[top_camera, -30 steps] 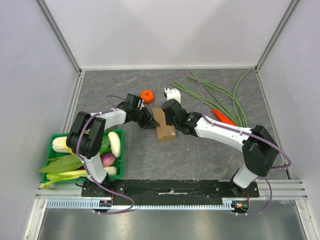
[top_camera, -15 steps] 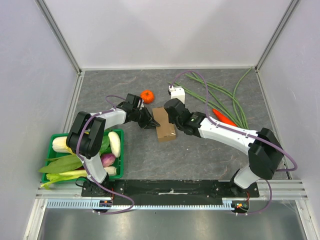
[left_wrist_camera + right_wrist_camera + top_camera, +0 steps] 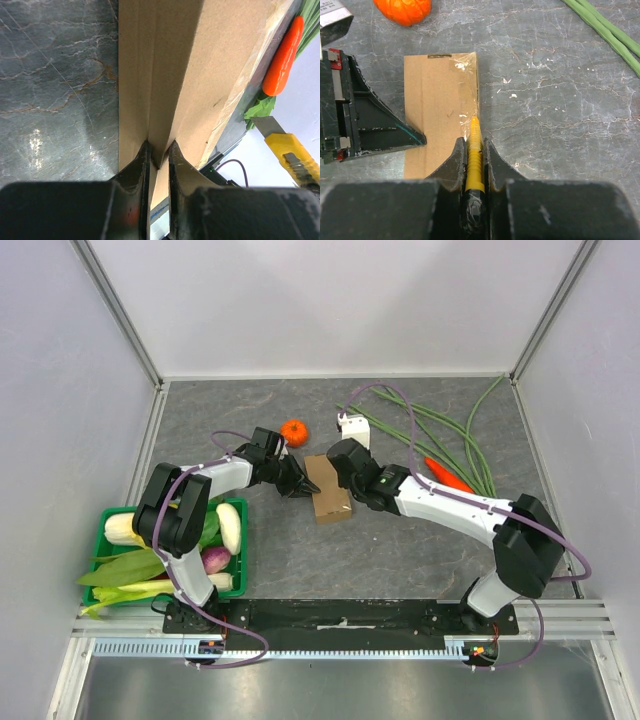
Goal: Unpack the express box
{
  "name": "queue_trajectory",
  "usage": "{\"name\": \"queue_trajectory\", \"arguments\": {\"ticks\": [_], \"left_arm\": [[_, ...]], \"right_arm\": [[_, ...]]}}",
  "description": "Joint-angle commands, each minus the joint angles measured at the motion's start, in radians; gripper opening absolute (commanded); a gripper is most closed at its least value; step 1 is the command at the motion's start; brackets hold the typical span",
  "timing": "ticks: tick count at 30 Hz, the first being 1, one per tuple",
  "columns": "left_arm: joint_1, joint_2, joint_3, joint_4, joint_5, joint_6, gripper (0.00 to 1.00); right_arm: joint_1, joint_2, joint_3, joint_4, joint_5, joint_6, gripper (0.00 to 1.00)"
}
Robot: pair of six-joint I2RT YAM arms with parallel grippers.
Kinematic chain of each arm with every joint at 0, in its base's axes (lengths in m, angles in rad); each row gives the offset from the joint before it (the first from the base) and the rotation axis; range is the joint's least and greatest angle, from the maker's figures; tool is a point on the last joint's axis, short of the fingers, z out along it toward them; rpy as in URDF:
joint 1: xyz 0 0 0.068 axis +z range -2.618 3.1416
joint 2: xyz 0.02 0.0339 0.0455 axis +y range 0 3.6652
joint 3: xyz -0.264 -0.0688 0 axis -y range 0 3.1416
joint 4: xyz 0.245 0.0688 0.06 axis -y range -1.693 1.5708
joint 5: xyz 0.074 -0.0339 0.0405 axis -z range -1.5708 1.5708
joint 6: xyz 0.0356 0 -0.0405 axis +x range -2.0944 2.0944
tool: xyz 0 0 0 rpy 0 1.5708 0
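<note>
The express box (image 3: pixel 328 492) is a small brown carton lying mid-table, with clear tape along its right edge (image 3: pixel 440 100). From its left side, my left gripper (image 3: pixel 302 488) is shut, its fingertips pressed on the top of the box (image 3: pixel 200 75). My right gripper (image 3: pixel 340 470) is over the box's right side, shut on a yellow utility knife (image 3: pixel 474 145). The knife's tip rests at the taped right edge. The knife (image 3: pixel 290 150) also shows in the left wrist view.
A small pumpkin lies just beyond the box. Long green beans (image 3: pixel 430 430) and an orange carrot (image 3: pixel 448 476) lie to the right. A green crate (image 3: pixel 108 525) of vegetables stands at the near left, beside the left arm's base.
The right wrist has shifted slightly to the right and away along the box's edge. The box and the left gripper have stayed put.
</note>
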Motion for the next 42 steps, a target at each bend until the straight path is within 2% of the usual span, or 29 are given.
{"name": "queue_trajectory", "arguments": {"ticks": [1, 30, 32, 36, 42], "left_arm": [[-0.001, 0.062, -0.037, -0.079, -0.171, 0.048, 0.10], [-0.001, 0.062, -0.040, -0.079, -0.169, 0.046, 0.11], [-0.001, 0.063, -0.037, -0.079, -0.169, 0.046, 0.14], [-0.001, 0.062, -0.035, -0.076, -0.165, 0.048, 0.26], [-0.003, 0.045, -0.046, -0.027, -0.140, 0.045, 0.53]], "right_arm": [[-0.002, 0.016, -0.008, 0.016, 0.026, 0.009, 0.00], [-0.005, 0.077, -0.032, 0.021, 0.003, -0.021, 0.00], [-0.005, 0.077, -0.040, 0.027, -0.009, -0.037, 0.00], [-0.005, 0.077, -0.057, 0.034, -0.024, -0.066, 0.00], [-0.003, 0.074, -0.066, 0.042, -0.055, -0.080, 0.00]]}}
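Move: The left hand's nearly closed fingers already pinch the box's upper left long edge; the box's middle lies some 3 cm to its right, 1 cm ahead and 2 cm lower. The right hand, holding the yellow knife blade-down, has the box's middle about 3 cm to its left and 12 cm below, level fore and aft. From the right hand the pumpkin is about 12 cm ahead and 9 cm left, the carrot 22 cm right and 3 cm ahead, both 13 cm below. Keeping its grip on the knife, the right hand lowers the blade onto the tape along the box's right side, sinking about 2 cm in small steps with barely any sideways travel. The left hand stays in place at the opposite edge; only near the end do its fingers spread to nearly half open, loosening their pinch on the cardboard. ##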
